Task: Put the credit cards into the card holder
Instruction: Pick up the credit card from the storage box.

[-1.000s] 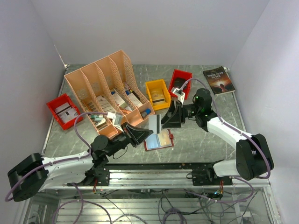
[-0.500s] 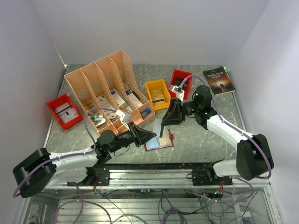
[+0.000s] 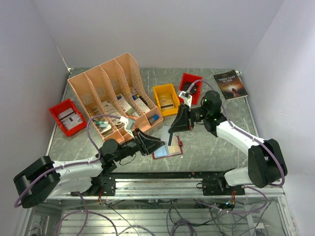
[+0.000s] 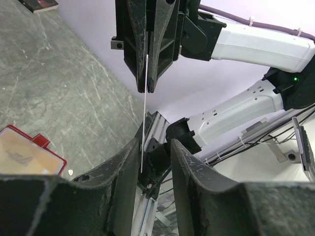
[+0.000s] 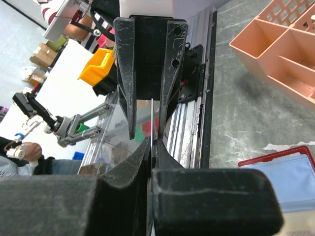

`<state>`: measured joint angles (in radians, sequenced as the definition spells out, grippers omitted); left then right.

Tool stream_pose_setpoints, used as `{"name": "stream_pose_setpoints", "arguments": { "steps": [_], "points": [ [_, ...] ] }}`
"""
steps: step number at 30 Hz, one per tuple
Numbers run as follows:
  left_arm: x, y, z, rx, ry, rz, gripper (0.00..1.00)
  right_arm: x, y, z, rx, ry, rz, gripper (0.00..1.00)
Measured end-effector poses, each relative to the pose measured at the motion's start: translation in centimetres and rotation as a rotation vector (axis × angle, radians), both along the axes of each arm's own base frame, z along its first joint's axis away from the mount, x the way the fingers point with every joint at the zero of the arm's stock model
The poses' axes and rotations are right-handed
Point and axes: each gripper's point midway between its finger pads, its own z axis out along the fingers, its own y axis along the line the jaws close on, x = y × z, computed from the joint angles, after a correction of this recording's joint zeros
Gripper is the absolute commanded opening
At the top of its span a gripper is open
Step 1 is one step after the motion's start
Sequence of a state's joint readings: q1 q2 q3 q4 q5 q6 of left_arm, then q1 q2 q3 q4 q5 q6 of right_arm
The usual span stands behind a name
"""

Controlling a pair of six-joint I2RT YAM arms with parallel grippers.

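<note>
My right gripper (image 3: 176, 129) is shut on a greyish credit card (image 3: 169, 133) and holds it upright above the table. The card is edge-on in the left wrist view (image 4: 144, 113) and in the right wrist view (image 5: 152, 115). My left gripper (image 3: 156, 142) is open, and the card's lower edge sits between its fingers (image 4: 123, 182), close to the left one. I cannot tell if they touch. The red card holder (image 3: 167, 149) lies open on the table below the card, with orange and blue faces under its clear pockets. It also shows in the left wrist view (image 4: 27, 153) and the right wrist view (image 5: 283, 169).
A peach file organizer (image 3: 113, 93) stands at the back left with a red bin (image 3: 66, 115) beside it. A yellow bin (image 3: 166, 100), another red bin (image 3: 189, 86) and a dark book (image 3: 230, 84) sit at the back. A metal rail (image 3: 157, 177) runs along the near edge.
My left arm has reached forward and right, bringing its open fingers around the card's lower edge. My right gripper has turned the card more edge-on and shifted it slightly right.
</note>
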<state>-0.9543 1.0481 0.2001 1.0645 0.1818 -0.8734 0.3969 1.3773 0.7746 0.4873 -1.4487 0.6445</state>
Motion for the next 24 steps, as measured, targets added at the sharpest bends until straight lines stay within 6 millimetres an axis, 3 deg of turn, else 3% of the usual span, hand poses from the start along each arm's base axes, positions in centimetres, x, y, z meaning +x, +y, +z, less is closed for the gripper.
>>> {"name": "stream_pose_setpoints", "arguments": {
  "steps": [7, 12, 17, 20, 22, 24],
  "points": [
    [0.2, -0.5, -1.0, 0.013, 0.029, -0.006, 0.36, -0.1, 0.1, 0.0, 0.0, 0.001, 0.004, 0.0],
    [0.4, -0.9, -1.5, 0.022, 0.044, -0.014, 0.16, -0.3, 0.2, -0.2, -0.001, -0.005, 0.01, 0.0],
    [0.2, -1.0, -1.4, 0.014, 0.044, -0.026, 0.25, -0.4, 0.2, -0.6, -0.005, -0.008, 0.016, 0.0],
    [0.2, -0.9, -1.1, 0.007, 0.039, -0.025, 0.24, -0.5, 0.2, -0.8, -0.008, -0.009, 0.018, 0.0],
    [0.1, -0.8, -0.8, 0.003, 0.035, -0.025, 0.08, -0.6, 0.2, -0.9, -0.009, -0.01, 0.019, 0.0],
    [0.1, -0.7, -0.8, 0.008, 0.035, -0.024, 0.07, -0.6, 0.2, -1.0, -0.01, -0.008, 0.021, 0.0]
  ]
}}
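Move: The credit card's middle is only 2 cm or so ahead of the left hand and 2 cm to its right, about level, with its near edge already between the open fingers. From the right hand, which holds the card shut in its fingers, that middle is about 2 cm back and 2 cm left. The opened card holder lies roughly 20 cm below the left hand, some 3 cm ahead and 4 cm right; the yellow box stands about 28 cm ahead and 2 cm right. The left fingers close from less than half open until they pinch the credit card's free end, while the right hand keeps its shut grip on the other end. As they close, the left hand sinks about 1.5 cm and edges 1 cm to the right, then eases back up slightly; the right hand sinks about 1 cm, drawing back a little. ##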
